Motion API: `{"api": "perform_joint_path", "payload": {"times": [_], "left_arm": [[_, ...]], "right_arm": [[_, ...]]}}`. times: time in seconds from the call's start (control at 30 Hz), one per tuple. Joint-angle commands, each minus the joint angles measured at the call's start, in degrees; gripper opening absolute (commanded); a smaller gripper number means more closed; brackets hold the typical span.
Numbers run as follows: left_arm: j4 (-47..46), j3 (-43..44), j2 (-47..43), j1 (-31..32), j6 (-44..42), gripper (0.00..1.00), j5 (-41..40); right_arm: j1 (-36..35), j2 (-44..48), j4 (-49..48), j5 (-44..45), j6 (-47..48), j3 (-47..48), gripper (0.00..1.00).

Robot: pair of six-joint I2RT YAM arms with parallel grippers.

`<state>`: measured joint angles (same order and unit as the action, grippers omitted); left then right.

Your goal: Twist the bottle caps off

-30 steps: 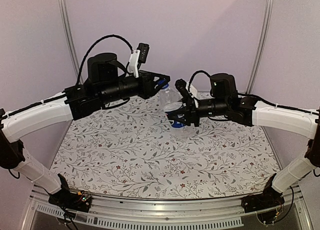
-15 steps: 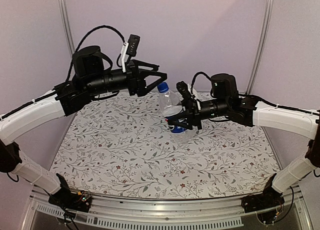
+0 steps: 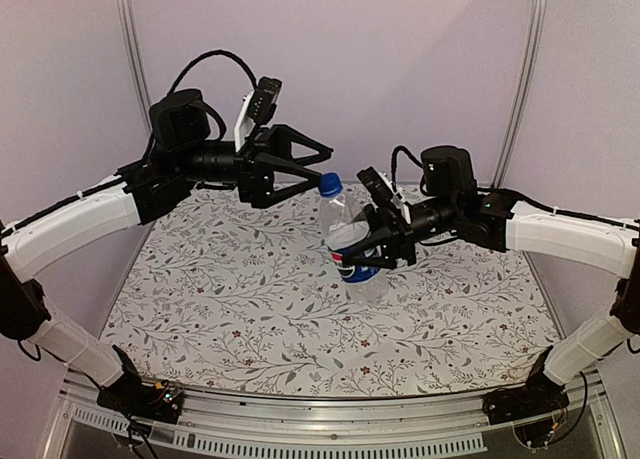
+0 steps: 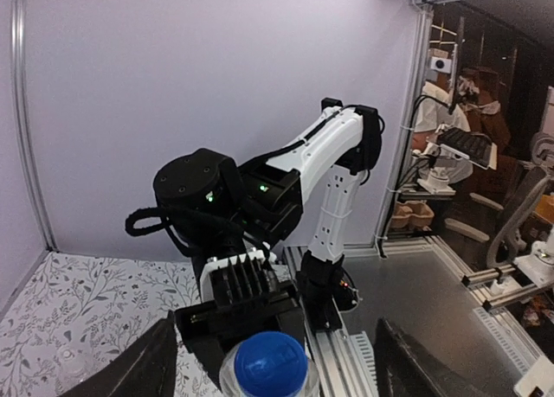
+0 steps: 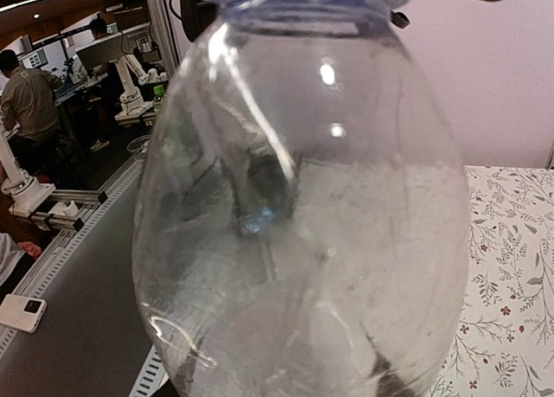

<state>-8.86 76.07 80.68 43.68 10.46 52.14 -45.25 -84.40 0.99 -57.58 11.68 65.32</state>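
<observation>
A clear bottle with a blue Pepsi label (image 3: 350, 241) is held above the cloth, tilted, its blue cap (image 3: 330, 185) pointing up and to the left. My right gripper (image 3: 378, 247) is shut on the bottle's body from the right. In the right wrist view the bottle (image 5: 303, 207) fills the frame and hides the fingers. My left gripper (image 3: 326, 167) is open, just up and left of the cap, not touching it. The left wrist view has the blue cap (image 4: 270, 365) low between the two spread fingers (image 4: 143, 367), with the gripper (image 4: 275, 328) open around it.
The flowered cloth (image 3: 250, 299) covers the table, with purple walls behind. A metal rail (image 3: 300, 419) runs along the near edge by the arm bases. A small translucent round thing (image 4: 67, 360) lies on the cloth; I cannot tell what it is.
My left gripper was shut on the blue cap; it has opened and drawn back to the left. The right gripper has tipped the bottle more upright, cap in plain view.
</observation>
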Motion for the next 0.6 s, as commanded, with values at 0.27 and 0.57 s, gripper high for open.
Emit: {"api": "perform_joint_path", "payload": {"times": [0.27,0.57], "left_arm": [[-5.38,3.28,6.92,-0.62,2.73,0.59,10.92],[-5.45,2.42,7.21,-0.61,2.92,0.31,11.93]], "right_arm": [[0.08,-1.63,0.38,-5.17,0.19,2.09,0.43],[0.08,-1.96,0.38,-4.42,0.24,2.19,0.43]]}}
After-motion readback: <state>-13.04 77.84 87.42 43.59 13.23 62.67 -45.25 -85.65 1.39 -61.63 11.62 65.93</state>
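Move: The held bottle's blue cap lies just off the left fingertips: about 3 cm to the right of the left hand, 3 cm lower and 1 cm back. The clear bottle stands on the table roughly 18 cm ahead of that hand, 18 cm to its right and 33 cm below. From the right hand, still gripping the labelled bottle, the cap is about 10 cm above, 5 cm left and 2 cm ahead. Bring the left gripper down and right about 3 cm so its open fingers straddle the blue cap, then hold there and narrow them from wide open to about a third, one finger either side of the cap, turning the wrist some 10 degrees clockwise. Keep the right gripper clamped round the bottle's label, nearly still. ##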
